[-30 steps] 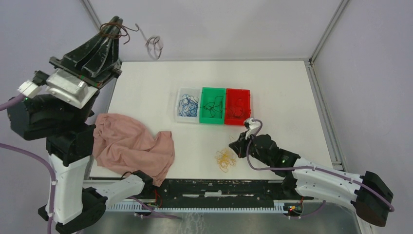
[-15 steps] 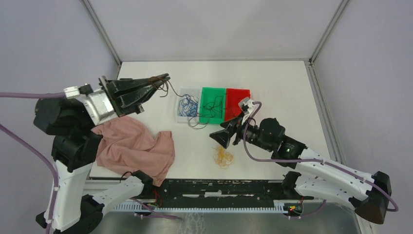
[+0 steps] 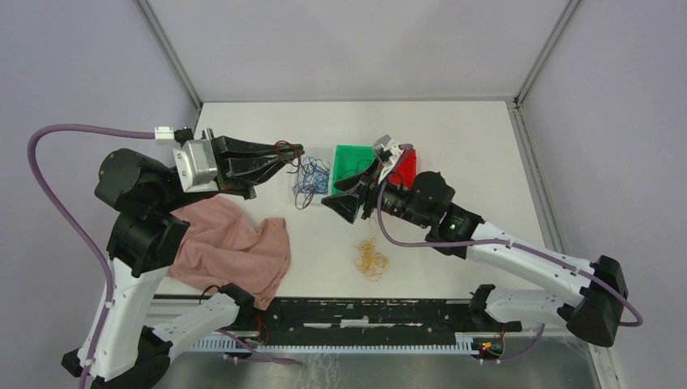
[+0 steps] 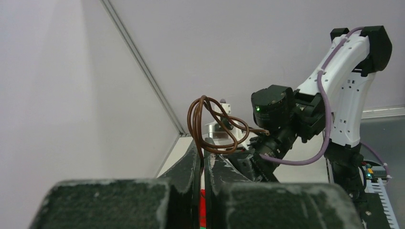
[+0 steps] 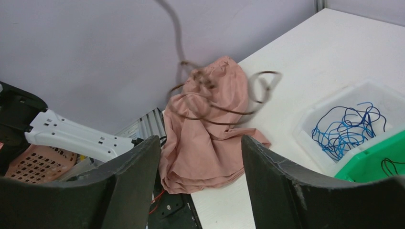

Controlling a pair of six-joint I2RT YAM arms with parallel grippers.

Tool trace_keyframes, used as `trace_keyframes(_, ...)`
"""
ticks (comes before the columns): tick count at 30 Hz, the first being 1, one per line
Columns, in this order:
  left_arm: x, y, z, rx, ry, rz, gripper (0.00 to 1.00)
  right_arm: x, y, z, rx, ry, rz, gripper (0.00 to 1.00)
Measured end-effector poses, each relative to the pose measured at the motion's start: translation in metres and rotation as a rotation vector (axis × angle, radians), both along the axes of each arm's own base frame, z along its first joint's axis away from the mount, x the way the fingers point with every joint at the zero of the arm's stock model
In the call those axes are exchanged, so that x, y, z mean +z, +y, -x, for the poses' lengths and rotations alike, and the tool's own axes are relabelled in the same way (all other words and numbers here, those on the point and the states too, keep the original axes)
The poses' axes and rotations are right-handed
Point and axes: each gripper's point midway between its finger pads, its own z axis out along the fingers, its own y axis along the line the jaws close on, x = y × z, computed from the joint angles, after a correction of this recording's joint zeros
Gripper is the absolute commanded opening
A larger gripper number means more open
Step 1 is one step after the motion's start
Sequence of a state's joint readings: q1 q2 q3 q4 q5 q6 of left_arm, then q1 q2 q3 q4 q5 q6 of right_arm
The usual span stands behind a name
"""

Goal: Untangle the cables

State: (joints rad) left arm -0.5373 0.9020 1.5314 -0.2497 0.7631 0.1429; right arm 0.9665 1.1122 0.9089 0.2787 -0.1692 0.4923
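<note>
My left gripper is shut on a brown cable and holds it in the air beside the clear bin. Loops of it hang down to the table. In the left wrist view the brown cable loops above the closed fingertips. My right gripper is open and empty, raised and pointing left toward the hanging cable. In the right wrist view the brown cable hangs blurred ahead of the open gripper. A small yellow-orange tangle lies on the table.
Three bins stand in a row: the clear one with blue cables, a green one with dark cables, and a red one. A pink cloth lies at the table's front left and shows in the right wrist view.
My left arm swung down from high at the back left to over the bins, carrying the brown cable. My right arm rose from the table and moved left toward it.
</note>
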Motion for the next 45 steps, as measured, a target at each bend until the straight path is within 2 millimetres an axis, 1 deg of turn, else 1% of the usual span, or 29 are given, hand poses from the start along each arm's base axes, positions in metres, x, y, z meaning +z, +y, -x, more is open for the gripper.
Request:
trace_keyframes(4, 0.001, 0.001, 0.003, -0.007, 0.005, 0.012, 0.03, -0.008, 0.015, -0.013, -0.014, 0.024, 0.001, 0.64)
trace_keyframes(6, 0.001, 0.001, 0.005, -0.01, 0.004, 0.014, 0.03, -0.007, 0.022, -0.016, -0.011, 0.032, -0.012, 0.67)
trace_keyframes(8, 0.001, 0.002, 0.005, -0.01, 0.004, 0.015, 0.03, -0.005, 0.026, -0.015, 0.003, 0.034, -0.025, 0.68)
trace_keyframes(10, 0.0, 0.002, 0.006, -0.012, 0.005, 0.013, 0.03, -0.001, 0.029, -0.009, 0.032, 0.026, -0.04, 0.68)
trace_keyframes(16, -0.003, 0.001, 0.005, -0.013, 0.011, 0.009, 0.03, 0.011, 0.039, 0.024, 0.157, 0.021, -0.086, 0.64)
trace_keyframes(19, -0.005, 0.0, 0.004, -0.013, 0.016, 0.006, 0.03, 0.009, 0.035, 0.038, 0.19, 0.027, -0.092, 0.64)
trace_keyframes(22, -0.005, 0.0, 0.003, -0.013, 0.016, 0.006, 0.03, 0.009, 0.03, 0.044, 0.197, 0.029, -0.099, 0.63)
trace_keyframes(32, -0.006, 0.0, 0.003, -0.013, 0.019, 0.004, 0.03, 0.006, 0.024, 0.046, 0.19, 0.042, -0.104, 0.64)
trace_keyframes(36, -0.014, -0.002, -0.001, -0.013, 0.035, -0.006, 0.03, 0.004, 0.021, 0.045, 0.172, 0.049, -0.093, 0.64)
trace_keyframes(40, -0.024, -0.006, -0.006, -0.013, 0.059, -0.021, 0.03, 0.0, 0.012, 0.041, 0.123, 0.048, -0.06, 0.65)
trace_keyframes(43, -0.036, -0.01, -0.013, -0.013, 0.085, -0.036, 0.03, -0.008, -0.003, 0.03, 0.03, 0.052, -0.004, 0.67)
trace_keyframes(45, -0.047, -0.014, -0.02, -0.012, 0.107, -0.049, 0.03, -0.019, -0.015, 0.017, -0.065, 0.064, 0.056, 0.7)
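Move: The brown cable's hanging loops are about 4 cm to the right hand's left, roughly 1 cm back and some 3 cm above it. They hang about 18 cm below the left fingers and 3 cm ahead of them. From the right hand, the white bin is about 18 cm ahead and 5 cm left, the green bin 18 ahead and 4 right. The yellow cable lies 3 cm back and 9 right. All three are some 32 cm down. The brown cable, still pinched in the shut left fingers, stays high, then is lowered nearly 5 cm, with a little forward. Beside its dangling loops the open right gripper reaches forward-left, draws back about 6 cm while turning slightly counter-clockwise, and waits. It then swings right about 4 cm, forward and slightly down, turning back clockwise some 15 degrees, fingers still open. ##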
